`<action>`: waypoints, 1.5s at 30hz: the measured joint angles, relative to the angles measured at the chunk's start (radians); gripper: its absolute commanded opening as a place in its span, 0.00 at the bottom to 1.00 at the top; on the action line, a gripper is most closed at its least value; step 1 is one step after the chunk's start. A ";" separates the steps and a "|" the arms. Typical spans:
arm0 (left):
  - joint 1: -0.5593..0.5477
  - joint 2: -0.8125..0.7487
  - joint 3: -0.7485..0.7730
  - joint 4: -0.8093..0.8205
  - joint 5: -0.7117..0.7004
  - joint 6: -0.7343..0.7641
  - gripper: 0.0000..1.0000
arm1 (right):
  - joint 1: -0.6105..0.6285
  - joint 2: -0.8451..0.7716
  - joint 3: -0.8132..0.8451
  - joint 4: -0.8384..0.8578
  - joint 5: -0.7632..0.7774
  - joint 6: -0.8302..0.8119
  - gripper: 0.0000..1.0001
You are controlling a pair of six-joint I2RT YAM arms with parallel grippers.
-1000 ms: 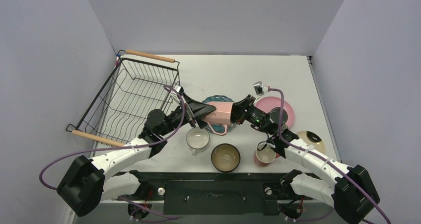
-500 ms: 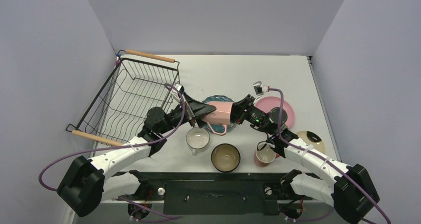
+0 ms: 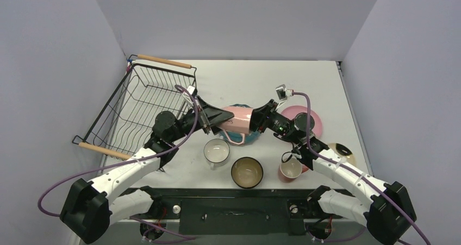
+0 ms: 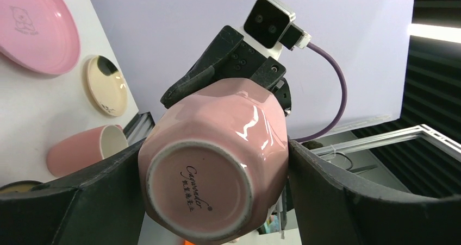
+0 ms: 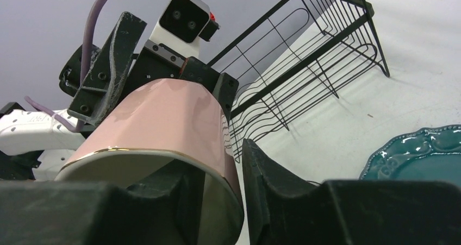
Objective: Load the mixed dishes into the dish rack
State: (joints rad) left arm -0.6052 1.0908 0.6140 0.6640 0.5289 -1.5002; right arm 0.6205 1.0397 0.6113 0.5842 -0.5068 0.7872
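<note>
A pink mug (image 3: 237, 118) hangs on its side in the air above the teal scalloped plate (image 3: 251, 140). My left gripper (image 3: 229, 120) is shut on its base end, and both fingers press the mug's (image 4: 217, 163) sides in the left wrist view. My right gripper (image 3: 253, 123) straddles the rim of the mug (image 5: 163, 120). One finger is inside and one outside, and slim gaps show at the wall. The black wire dish rack (image 3: 141, 106) stands empty to the left.
On the table sit a white mug (image 3: 216, 151), a dark bowl with cream inside (image 3: 247, 171), a second pink mug (image 3: 291, 169), a pink plate (image 3: 314, 123) and a cream plate (image 3: 342, 152). The rack's near rim (image 5: 304, 55) is close to the held mug.
The left jaws have narrowed onto the mug's base. Both grippers and the mug have risen a little. The right jaws have loosened off the rim.
</note>
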 measured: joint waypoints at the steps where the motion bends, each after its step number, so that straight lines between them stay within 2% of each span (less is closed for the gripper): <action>1: 0.005 -0.008 0.000 -0.009 0.001 0.014 0.00 | 0.001 -0.003 0.000 -0.007 0.005 0.003 0.37; 8: 0.027 -0.041 0.009 -0.116 0.000 0.062 0.00 | 0.002 -0.018 0.001 -0.039 0.042 0.006 0.51; 15: 0.033 -0.072 0.165 -0.425 -0.039 0.229 0.00 | 0.002 -0.063 0.001 -0.110 0.087 -0.013 0.72; 19: 0.034 -0.095 0.278 -0.591 -0.092 0.354 0.00 | 0.002 -0.139 0.001 -0.166 0.118 -0.047 0.80; 25: 0.037 -0.110 0.377 -0.769 -0.165 0.506 0.00 | 0.002 -0.266 0.004 -0.280 0.232 -0.121 0.80; 29: 0.037 -0.107 0.470 -0.964 -0.253 0.635 0.00 | 0.002 -0.317 -0.005 -0.328 0.313 -0.156 0.80; 32: 0.038 -0.107 0.563 -1.100 -0.362 0.749 0.00 | 0.002 -0.348 -0.025 -0.354 0.354 -0.174 0.79; 40: 0.042 -0.074 0.732 -1.333 -0.707 0.999 0.00 | 0.002 -0.364 -0.036 -0.423 0.408 -0.211 0.78; 45: 0.076 -0.020 0.758 -1.360 -0.900 1.145 0.00 | 0.002 -0.378 -0.046 -0.436 0.417 -0.215 0.77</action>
State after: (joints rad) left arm -0.5289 1.0710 1.3720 -0.6956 -0.3706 -0.3553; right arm 0.6224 0.6617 0.5655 0.1482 -0.0898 0.5720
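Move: Around 27 cm to the left of the left hand, which already grips the pink mug by its base, lies the dish rack's middle, 10 cm farther out and 20 below. The green plate is about 11 cm ahead, 5 right; the white cup 4 cm left, level; both some 25 below. From the right hand, the pink mug's middle is about 3 cm left and 1 ahead, at its height; the pink plate is 21 cm right, 11 ahead, 26 below. Opening wide, the right fingers let go of the mug's rim and that hand backs off about 8 cm to the right, turning clockwise. The left hand keeps its grip, hardly shifting until the other has nearly opened, then sweeps the mug some 18 cm left and half as far forward towards the rack, swinging its fingers from pointing right to forward and slightly down. ##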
